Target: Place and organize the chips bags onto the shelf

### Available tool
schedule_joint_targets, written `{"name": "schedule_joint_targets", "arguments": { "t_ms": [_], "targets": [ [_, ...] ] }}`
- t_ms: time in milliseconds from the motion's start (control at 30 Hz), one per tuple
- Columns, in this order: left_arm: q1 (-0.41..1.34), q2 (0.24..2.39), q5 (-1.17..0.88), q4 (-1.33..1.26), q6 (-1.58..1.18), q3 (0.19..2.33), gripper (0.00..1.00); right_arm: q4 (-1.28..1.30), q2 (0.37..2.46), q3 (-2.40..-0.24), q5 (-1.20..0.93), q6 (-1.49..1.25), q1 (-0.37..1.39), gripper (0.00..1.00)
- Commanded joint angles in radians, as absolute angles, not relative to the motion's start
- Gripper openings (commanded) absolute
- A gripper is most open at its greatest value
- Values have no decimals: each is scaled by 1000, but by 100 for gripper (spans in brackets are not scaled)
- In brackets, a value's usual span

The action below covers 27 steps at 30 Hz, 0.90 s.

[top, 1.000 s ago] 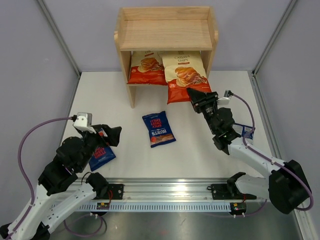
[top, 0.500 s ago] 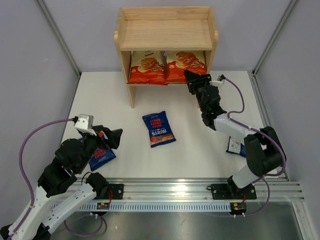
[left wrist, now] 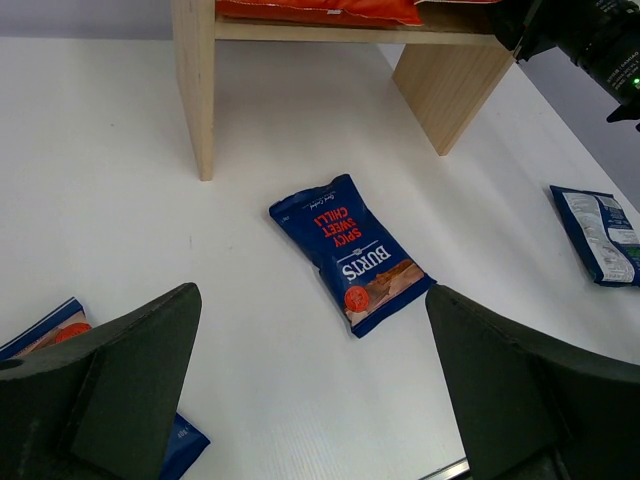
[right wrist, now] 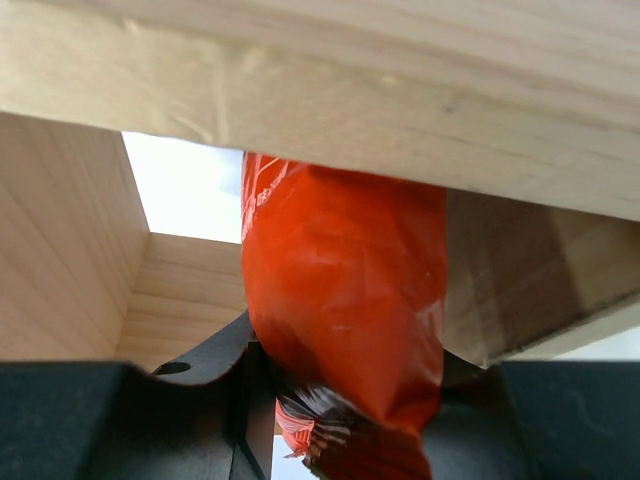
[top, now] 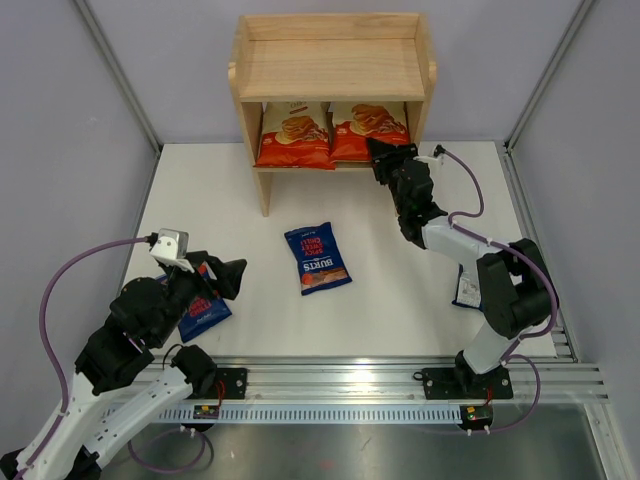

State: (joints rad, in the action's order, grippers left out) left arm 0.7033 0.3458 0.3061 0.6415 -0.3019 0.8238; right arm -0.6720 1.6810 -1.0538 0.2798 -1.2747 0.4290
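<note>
The wooden shelf (top: 330, 70) stands at the back. Two cream-and-red-orange Cassava bags lie on its lower tier, one left (top: 294, 135) and one right (top: 368, 128). My right gripper (top: 385, 158) is shut on the right bag's front edge at the tier's mouth. In the right wrist view the orange bag (right wrist: 345, 300) sits between the jaws (right wrist: 350, 400), under the shelf board (right wrist: 300, 90). My left gripper (top: 232, 275) is open and empty (left wrist: 315, 390). A dark blue Burts bag (top: 317, 257) lies mid-table (left wrist: 350, 250). Another (top: 203, 308) lies under my left arm (left wrist: 50, 325).
A third dark blue bag (top: 463, 290) lies face down at the right, partly behind my right arm, and shows in the left wrist view (left wrist: 598, 232). The shelf's top tier (top: 330, 45) holds nothing. Grey walls enclose the white table (top: 400, 300).
My right arm reached forward and pushed the right Cassava bag, which stuck out of the lower tier, further in. My left arm has barely moved.
</note>
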Motion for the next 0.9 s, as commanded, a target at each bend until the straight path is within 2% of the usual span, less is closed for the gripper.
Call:
{"name": "schedule_joint_targets", "arguments": {
  "t_ms": [0, 67, 100, 133, 233, 267, 367, 533, 600, 700, 767, 867],
  "targets": [
    [701, 337, 282, 611, -279, 822, 99, -663, 1654, -1062, 314, -1310, 419, 14],
    [701, 339, 282, 612, -279, 824, 99, -646, 1643, -1052, 316, -1309, 419, 16],
    [701, 337, 284, 612, -279, 825, 99, -637, 1640, -1054, 316, -1307, 419, 20],
    [701, 336, 285, 612, -279, 824, 99, -591, 1628, -1058, 318, -1305, 420, 28],
    [701, 334, 290, 612, -281, 824, 99, -497, 1611, -1092, 314, -1289, 419, 38],
    [701, 336, 291, 614, -282, 824, 99, -479, 1608, -1095, 311, -1281, 419, 44],
    [701, 336, 299, 617, -285, 824, 99, -411, 1594, -1120, 296, -1250, 420, 50],
    [701, 342, 313, 621, -290, 827, 99, -316, 1569, -1138, 253, -1226, 419, 67],
    [701, 356, 325, 623, -293, 830, 99, -293, 1557, -1137, 232, -1224, 419, 82],
    [701, 376, 342, 632, -305, 838, 99, -250, 1536, -1134, 219, -1221, 419, 94],
    [701, 411, 351, 638, -328, 842, 99, -224, 1517, -1131, 216, -1216, 417, 98],
    [701, 488, 344, 649, -373, 862, 99, -155, 1483, -1132, 221, -1207, 419, 99]
  ]
}}
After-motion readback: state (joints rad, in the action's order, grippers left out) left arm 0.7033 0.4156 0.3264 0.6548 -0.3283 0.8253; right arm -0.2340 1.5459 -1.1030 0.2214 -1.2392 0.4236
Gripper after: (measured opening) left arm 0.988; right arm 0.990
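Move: The right hand is pinching the front edge of the right-hand cassava chips bag on the shelf's lower board; the bag's middle lies about 8 cm ahead of that hand, 2 cm left and roughly level. The other cassava bag is some 17 cm farther left of it, equally deep; the shelf's right upright is about 9 cm ahead and 8 cm right. From the left hand the bag lies roughly 39 cm ahead and 28 cm right, about level. Lowering the bag's pinched front edge onto the shelf board by some 2 to 3 cm, the right hand tips down, then spreads its fingers wide to let go and draws back about 3 cm towards the robot, ending tipped some 15 degrees. The empty, open left hand sinks a little at the very end. ##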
